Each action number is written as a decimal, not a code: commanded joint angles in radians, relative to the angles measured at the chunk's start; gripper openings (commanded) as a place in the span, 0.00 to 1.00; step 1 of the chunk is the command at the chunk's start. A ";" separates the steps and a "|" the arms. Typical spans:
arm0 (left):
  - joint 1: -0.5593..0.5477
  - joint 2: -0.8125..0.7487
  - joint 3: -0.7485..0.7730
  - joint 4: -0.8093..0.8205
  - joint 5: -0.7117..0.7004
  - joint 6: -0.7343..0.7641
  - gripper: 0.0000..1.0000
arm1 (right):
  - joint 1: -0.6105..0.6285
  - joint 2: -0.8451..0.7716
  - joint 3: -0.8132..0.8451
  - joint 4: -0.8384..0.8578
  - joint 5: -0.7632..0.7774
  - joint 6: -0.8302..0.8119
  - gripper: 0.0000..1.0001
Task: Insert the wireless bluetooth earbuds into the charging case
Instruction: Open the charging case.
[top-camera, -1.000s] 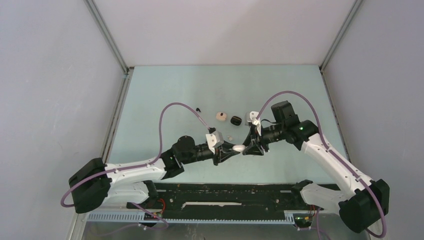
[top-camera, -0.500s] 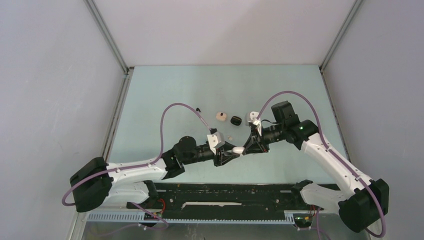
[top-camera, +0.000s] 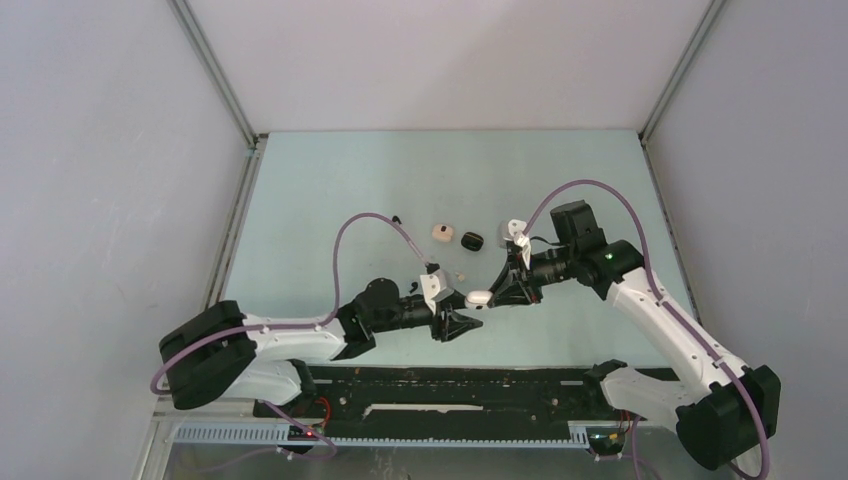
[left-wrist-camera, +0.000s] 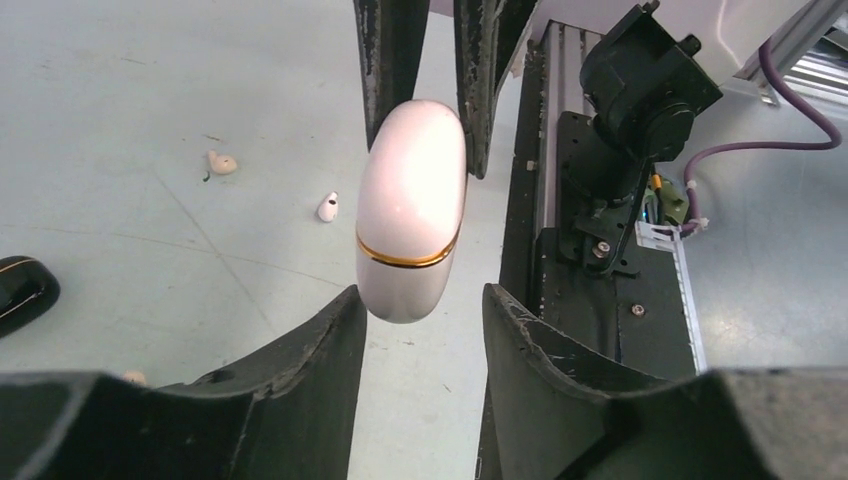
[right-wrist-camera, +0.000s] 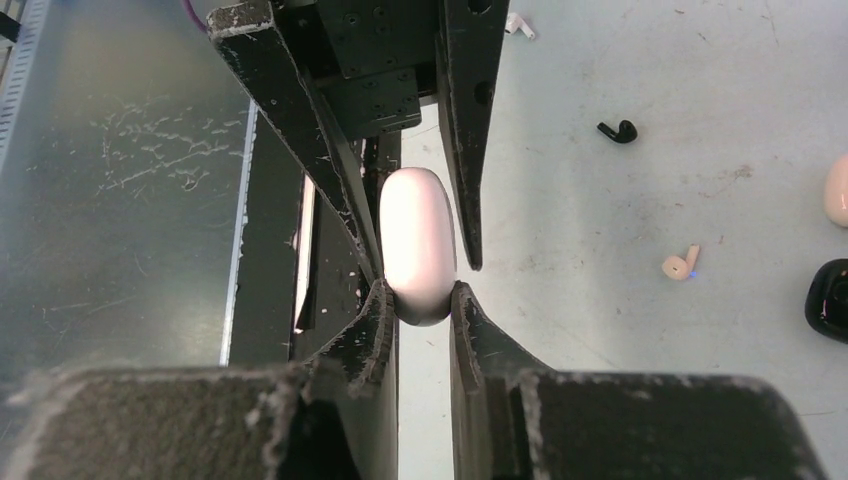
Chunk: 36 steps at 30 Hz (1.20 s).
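Observation:
A white charging case (top-camera: 478, 297) with a gold band hangs closed above the table. My right gripper (top-camera: 490, 295) is shut on one end of it; in the right wrist view the case (right-wrist-camera: 417, 245) sits pinched at my right gripper (right-wrist-camera: 418, 305). My left gripper (left-wrist-camera: 420, 320) stands open at the case's (left-wrist-camera: 410, 210) other end, not touching it. Loose earbuds lie on the table: a beige-pink one (right-wrist-camera: 680, 264), a black one (right-wrist-camera: 618, 131) and a white one (left-wrist-camera: 327, 207).
A beige case (top-camera: 440, 232) and a black case (top-camera: 471, 240) lie side by side at mid-table behind the grippers. A black rail (top-camera: 450, 385) runs along the near table edge. Grey walls enclose the pale table (top-camera: 350, 180) on three sides.
My left gripper opened, let go of the white case and drew back toward the near edge. My right gripper closed on the case and now holds it alone.

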 joint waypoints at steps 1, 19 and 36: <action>-0.004 0.023 0.025 0.118 0.049 -0.025 0.51 | -0.003 -0.016 0.015 0.010 -0.030 -0.016 0.00; 0.007 -0.002 0.001 0.178 0.021 -0.045 0.38 | -0.003 0.004 0.015 -0.007 -0.022 -0.035 0.02; 0.007 0.015 0.014 0.190 0.048 -0.050 0.28 | 0.002 0.026 0.015 0.005 -0.011 -0.005 0.05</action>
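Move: The white charging case, held by the right gripper, has its middle some 2 cm to the right of the left hand point and 2 cm above it, straight across between the open fingers, lid end facing this hand. On the table about 15 cm below, the black case lies roughly 18 cm ahead and 1 cm right, the pink case 20 cm ahead and 6 cm left, the pink earbud 11 cm ahead and 2 cm left. From the right hand, the white case's middle is about 2 cm left and 1 cm lower. Rising about 2 cm after edging half a centimetre to the right, the left hand tips its fingers up some 5 degrees to line up with the lid end of the white case. Its fingers, at first open around that end, then narrow until they pinch the lid from both sides near the gold seam, while the right gripper stays put and keeps its hold on the other end. ##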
